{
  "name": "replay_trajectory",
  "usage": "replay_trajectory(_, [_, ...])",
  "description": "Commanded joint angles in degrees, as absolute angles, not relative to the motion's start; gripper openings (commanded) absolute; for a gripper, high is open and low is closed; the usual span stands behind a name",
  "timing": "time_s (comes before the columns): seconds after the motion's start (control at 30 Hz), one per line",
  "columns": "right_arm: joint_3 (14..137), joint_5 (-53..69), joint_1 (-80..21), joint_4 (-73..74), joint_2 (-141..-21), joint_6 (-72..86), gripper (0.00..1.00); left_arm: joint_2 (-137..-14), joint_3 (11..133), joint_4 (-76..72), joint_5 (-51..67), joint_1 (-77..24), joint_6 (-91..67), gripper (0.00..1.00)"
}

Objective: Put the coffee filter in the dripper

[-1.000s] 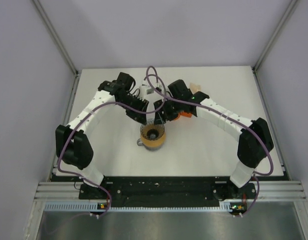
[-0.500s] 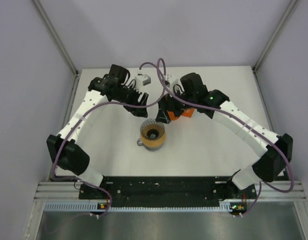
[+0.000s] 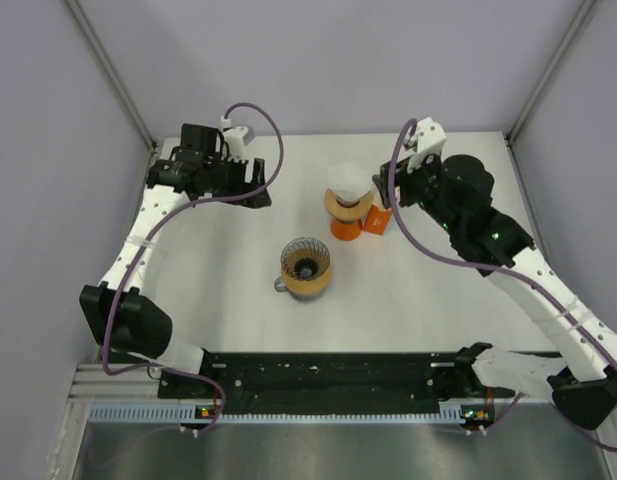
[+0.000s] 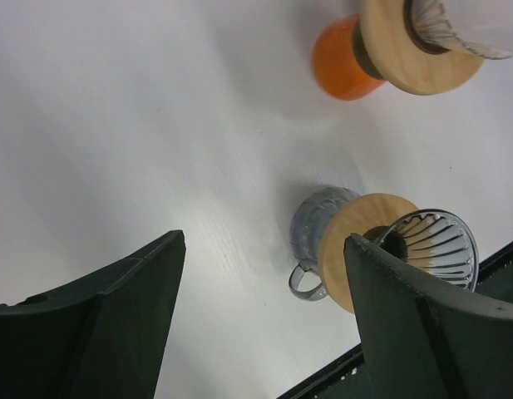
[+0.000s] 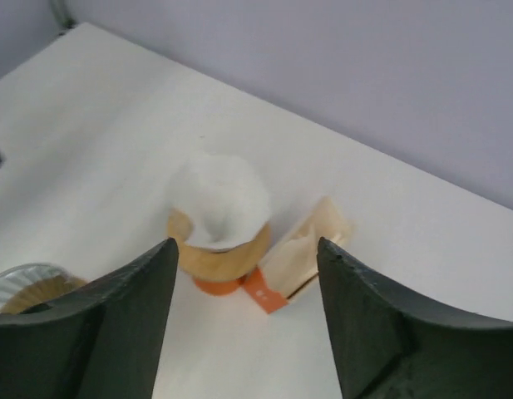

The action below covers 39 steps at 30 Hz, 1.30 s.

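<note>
A white coffee filter (image 3: 346, 181) sits open in a wooden-collared dripper (image 3: 345, 204) on top of an orange cup (image 3: 346, 228) at the table's centre back. The right wrist view shows the filter (image 5: 221, 199) ahead of my right gripper (image 5: 246, 243), which is open and empty. In the overhead view the right gripper (image 3: 391, 192) stands just right of the cup. My left gripper (image 3: 256, 195) is off to the back left, apart from everything. It is open and empty (image 4: 264, 239), and the left wrist view shows the orange cup (image 4: 339, 65) and filter (image 4: 468, 21) at its upper right.
A second ribbed dripper with a wooden collar (image 3: 306, 266) rests on a clear glass mug (image 4: 316, 224) nearer the front, its handle to the left. An orange-and-cream filter box (image 3: 378, 219) lies against the orange cup's right side. Grey walls enclose the table.
Both arms have drawn back from the centre, the left toward the back left and the right toward the right. Their jaws have opened, and the filter now stands uncovered in the dripper.
</note>
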<state>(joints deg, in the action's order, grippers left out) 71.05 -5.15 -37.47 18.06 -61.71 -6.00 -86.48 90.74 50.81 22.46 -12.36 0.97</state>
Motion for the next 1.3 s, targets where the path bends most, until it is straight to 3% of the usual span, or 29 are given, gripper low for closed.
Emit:
replay_trajectory(0.0, [76.8, -15.6, -28.2, 19.1, -67.7, 2.6, 0.60, -84.9, 87.9, 46.1, 22.2, -9.1, -3.6, 0.82])
replay_trajectory(0.13, [80.1, -6.4, -20.4, 23.5, -74.7, 10.0, 0.47, -84.6, 86.9, 45.4, 24.5, -7.2, -3.9, 0.82])
replay_trajectory(0.37, [87.0, -4.2, -19.6, 27.7, -87.5, 12.1, 0.47, -84.3, 86.3, 45.4, 25.3, -5.8, -3.2, 0.81])
replay_trajectory(0.57, [92.6, -1.7, -19.6, 32.3, -95.8, 11.0, 0.28, -84.2, 85.9, 45.4, 26.9, -4.8, -3.2, 0.81])
replay_trajectory(1.27, [100.3, -5.5, -19.5, 35.4, -109.8, 9.1, 0.31, -83.8, 84.7, 44.5, 30.0, -3.0, -3.2, 0.79])
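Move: The coffee filters stand in the open box some 20 cm ahead of the right gripper, about 3 cm to its right and 26 cm below. Their neighbour, the clear dripper on the orange jug, is 17 cm ahead, 6 cm left and 20 cm down; the wire dripper sits about 4 cm back, 16 cm left and 22 cm down. From the left gripper the filters are roughly 15 cm ahead, 28 cm right and 15 cm below. Swing the right gripper forward and to the right, level at first, then sink it steeply towards the open filter box, easing back left a little: about 20 cm down and 16 cm forward in all. Tip the fingers down some 40 degrees, turn them clockwise and narrow them to a third open, touching nothing yet. Ease the left gripper about 4 cm away to the left, still open. ##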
